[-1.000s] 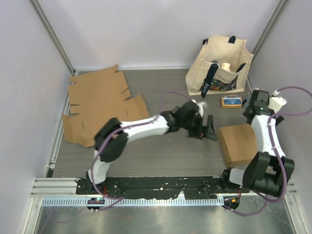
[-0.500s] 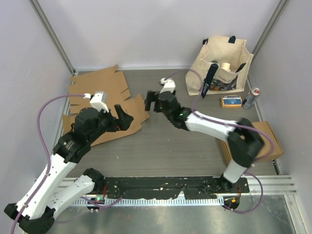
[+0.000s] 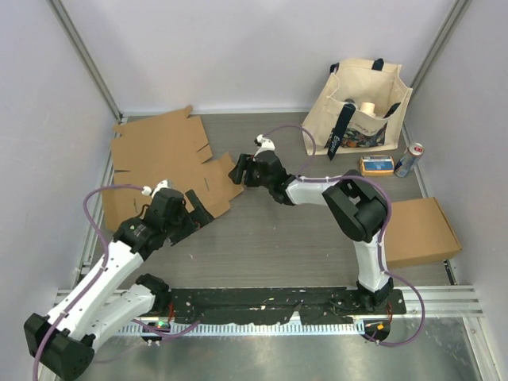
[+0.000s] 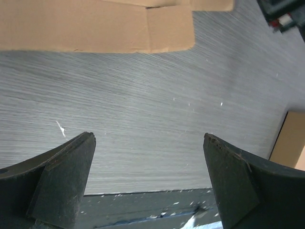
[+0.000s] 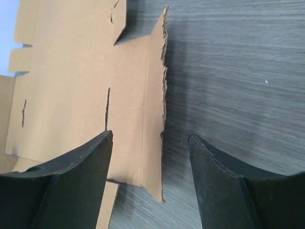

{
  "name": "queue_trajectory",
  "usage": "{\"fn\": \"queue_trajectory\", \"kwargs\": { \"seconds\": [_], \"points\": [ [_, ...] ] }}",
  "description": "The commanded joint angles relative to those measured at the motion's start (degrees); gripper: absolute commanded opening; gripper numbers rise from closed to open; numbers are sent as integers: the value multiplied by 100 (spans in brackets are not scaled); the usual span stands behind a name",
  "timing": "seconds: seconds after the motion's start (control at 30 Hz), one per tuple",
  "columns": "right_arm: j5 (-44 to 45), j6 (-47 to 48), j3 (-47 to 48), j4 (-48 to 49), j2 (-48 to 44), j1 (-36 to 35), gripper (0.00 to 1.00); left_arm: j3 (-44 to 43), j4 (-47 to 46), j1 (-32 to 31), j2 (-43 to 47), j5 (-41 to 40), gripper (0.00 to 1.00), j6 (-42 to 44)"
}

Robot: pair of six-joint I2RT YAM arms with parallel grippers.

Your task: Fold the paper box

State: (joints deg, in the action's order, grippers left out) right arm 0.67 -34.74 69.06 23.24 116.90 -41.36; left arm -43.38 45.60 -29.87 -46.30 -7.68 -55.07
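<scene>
The paper box is a flat brown cardboard sheet (image 3: pixel 163 163) lying at the left of the table. My right gripper (image 3: pixel 236 171) is at its right flap. In the right wrist view the flap's ragged edge (image 5: pixel 155 109) lies between the fingers of the right gripper (image 5: pixel 150 138), which stand apart and do not touch it. My left gripper (image 3: pixel 200 208) hovers by the sheet's near right corner. It is open, and only bare table shows between the fingers of the left gripper (image 4: pixel 148 137). The sheet's edge (image 4: pixel 95 26) runs along the top of that view.
A folded cardboard box (image 3: pixel 419 230) sits at the right, its corner (image 4: pixel 290 140) also showing in the left wrist view. At the back right stands a cream tote bag (image 3: pixel 361 111), with a small orange box (image 3: pixel 375 165) and a can (image 3: pixel 410 159) beside it.
Both arms have swung left from the folded box to the flat sheet. The right gripper has reached the flap's edge and its jaws have narrowed. The left gripper has drawn back toward the near corner.
</scene>
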Motion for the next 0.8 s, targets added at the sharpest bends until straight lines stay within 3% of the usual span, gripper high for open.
{"fn": "queue_trajectory", "kwargs": {
  "seconds": [0.0,0.17,0.27,0.37,0.53,0.67,0.77],
  "points": [
    [-383,-383,73,610,148,32,66,548,-990,533,-168,582,99,-1128],
    [-331,-814,266,690,639,49,44,1164,-1871,1052,-449,1173,100,-1856],
    [-304,-999,502,621,860,67,18,1620,-2081,1079,-205,1050,100,-2523],
    [-93,-991,548,103,704,146,1,2419,-2363,1071,278,988,100,-3479],
    [634,-1341,-627,-286,-403,348,1,3264,-2329,1071,2114,374,100,-4073],
    [1075,-1902,-2198,-180,-1467,331,1,3073,-1670,1079,2933,13,100,-3863],
    [1426,-2203,-3105,30,-2117,322,1,2949,-1265,1071,3127,231,100,-3836]
  ]
}}
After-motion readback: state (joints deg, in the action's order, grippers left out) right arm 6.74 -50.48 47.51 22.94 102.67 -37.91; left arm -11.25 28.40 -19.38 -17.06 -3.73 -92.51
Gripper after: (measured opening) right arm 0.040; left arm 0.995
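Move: The right hand is just above the upturned flap at the right end of the flat box sheet: its edge is about 1 cm ahead, 2 cm left and 4 cm below. The sheet's near edge runs about 14 cm back from this hand and 13 cm to its left, some 6 cm down. From the left hand that near edge is roughly 4 cm ahead, 3 cm left and 13 cm below, and the flap some 17 cm ahead, 9 cm right and 12 cm below. The right hand dips about 4 cm, easing slightly left, while its partly open fingers shut fully and pinch the edge of the sheet's right-end flap, then keeps that grip and pulls right some 11 cm and back about 6 cm, turning clockwise. Meanwhile the left hand sinks about 9.5 cm beside the sheet's near edge and comes back up some 3.5 cm, its fingers staying wide open as it turns counter-clockwise about 30 degrees and rolls left side down; no contact of this hand with the cardboard can be made out. ##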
